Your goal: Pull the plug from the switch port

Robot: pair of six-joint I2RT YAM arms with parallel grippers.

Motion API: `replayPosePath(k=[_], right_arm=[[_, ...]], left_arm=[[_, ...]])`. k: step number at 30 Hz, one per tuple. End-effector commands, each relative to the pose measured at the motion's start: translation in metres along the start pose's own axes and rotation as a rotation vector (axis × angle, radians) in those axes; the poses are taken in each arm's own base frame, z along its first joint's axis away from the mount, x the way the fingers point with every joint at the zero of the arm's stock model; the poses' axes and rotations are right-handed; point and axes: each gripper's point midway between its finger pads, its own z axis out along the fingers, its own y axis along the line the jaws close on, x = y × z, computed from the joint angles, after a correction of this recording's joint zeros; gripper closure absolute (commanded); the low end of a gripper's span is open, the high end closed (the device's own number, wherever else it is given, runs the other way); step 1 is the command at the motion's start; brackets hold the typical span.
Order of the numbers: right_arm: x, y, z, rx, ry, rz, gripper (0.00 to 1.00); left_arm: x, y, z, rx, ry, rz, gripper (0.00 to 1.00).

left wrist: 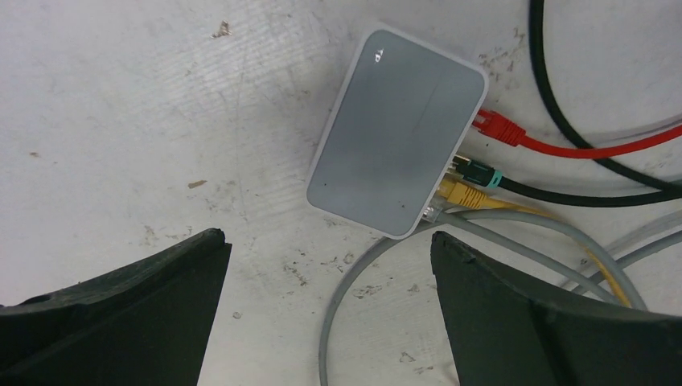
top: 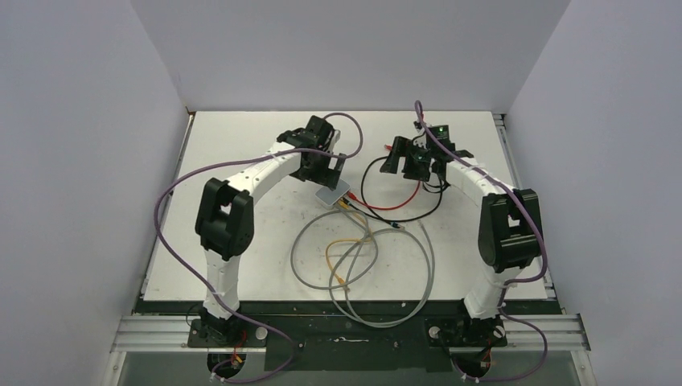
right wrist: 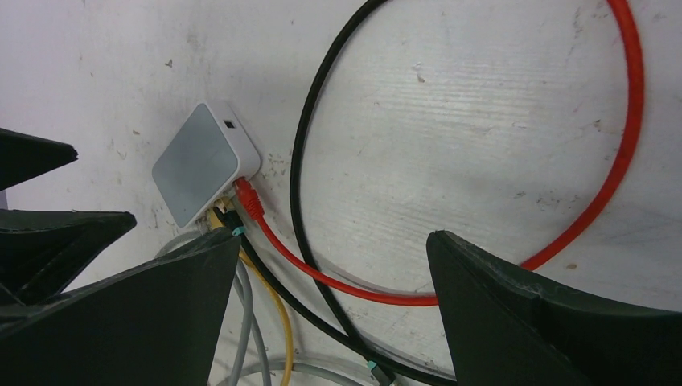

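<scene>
The switch (top: 334,195) (left wrist: 398,133) (right wrist: 197,165) lies flat on the white table, a small light-grey box. Several plugs sit along its socket edge: a red plug (left wrist: 499,127) (right wrist: 249,199), a black plug with a teal band (left wrist: 476,171), a yellow plug (left wrist: 460,193) and a clear plug on a grey cable (left wrist: 434,213). My left gripper (left wrist: 328,237) (top: 336,167) hangs open just above the switch, nothing between its fingers. My right gripper (right wrist: 334,235) (top: 400,161) is open over the red and black cables, to the right of the switch.
A red cable (top: 402,203) and a black cable (top: 366,181) loop right of the switch. Grey cables (top: 362,277) and a yellow cable (top: 342,257) coil toward the near edge. Grey walls enclose the table on three sides.
</scene>
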Motion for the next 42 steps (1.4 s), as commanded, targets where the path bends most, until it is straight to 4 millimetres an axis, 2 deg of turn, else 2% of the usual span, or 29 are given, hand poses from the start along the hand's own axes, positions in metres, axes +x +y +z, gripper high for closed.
replayPosePath(k=[1,8,14,17,24,31,42], right_arm=[[0.001,0.017,0.009,-0.067,0.034,-0.049,0.1],[0.005,0.019,0.019,-0.071,0.064,-0.055,0.1],[0.005,0.014,0.021,-0.054,0.069,-0.063,0.1],[0.008,0.011,0.023,-0.045,0.082,-0.059,0.1],[0.01,0.008,0.028,-0.037,0.094,-0.055,0.1],[0.008,0.008,0.031,-0.039,0.098,-0.055,0.1],[0.009,0.009,0.034,-0.054,0.109,-0.048,0.1]], left_arm=[[-0.002,-0.013,0.003,0.064,0.017,0.107,0.04],[-0.009,-0.012,0.001,0.083,-0.058,0.098,0.04],[-0.013,-0.022,0.001,0.169,-0.183,0.139,0.04],[-0.004,-0.019,0.007,0.172,-0.204,0.167,0.04],[0.009,-0.025,0.02,0.22,-0.139,0.238,0.04],[0.01,-0.021,0.031,0.19,-0.147,0.241,0.04],[0.025,-0.023,0.044,0.224,-0.09,0.343,0.0]])
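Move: The switch lies about 9 cm below the open left hand, some 3 cm to its right and 1 cm ahead. From that hand, the red plug is about 8 cm right and 1 cm back, the black plug 6 cm right and 2 cm back, and the yellow plug 5 cm right and 3 cm back. From the right hand, the switch is about 14 cm left, 1 cm back and 11 cm below. Left hand sinks about 6 cm towards the switch, turning 20 degrees clockwise, fingers wide; right sinks 3 cm. ##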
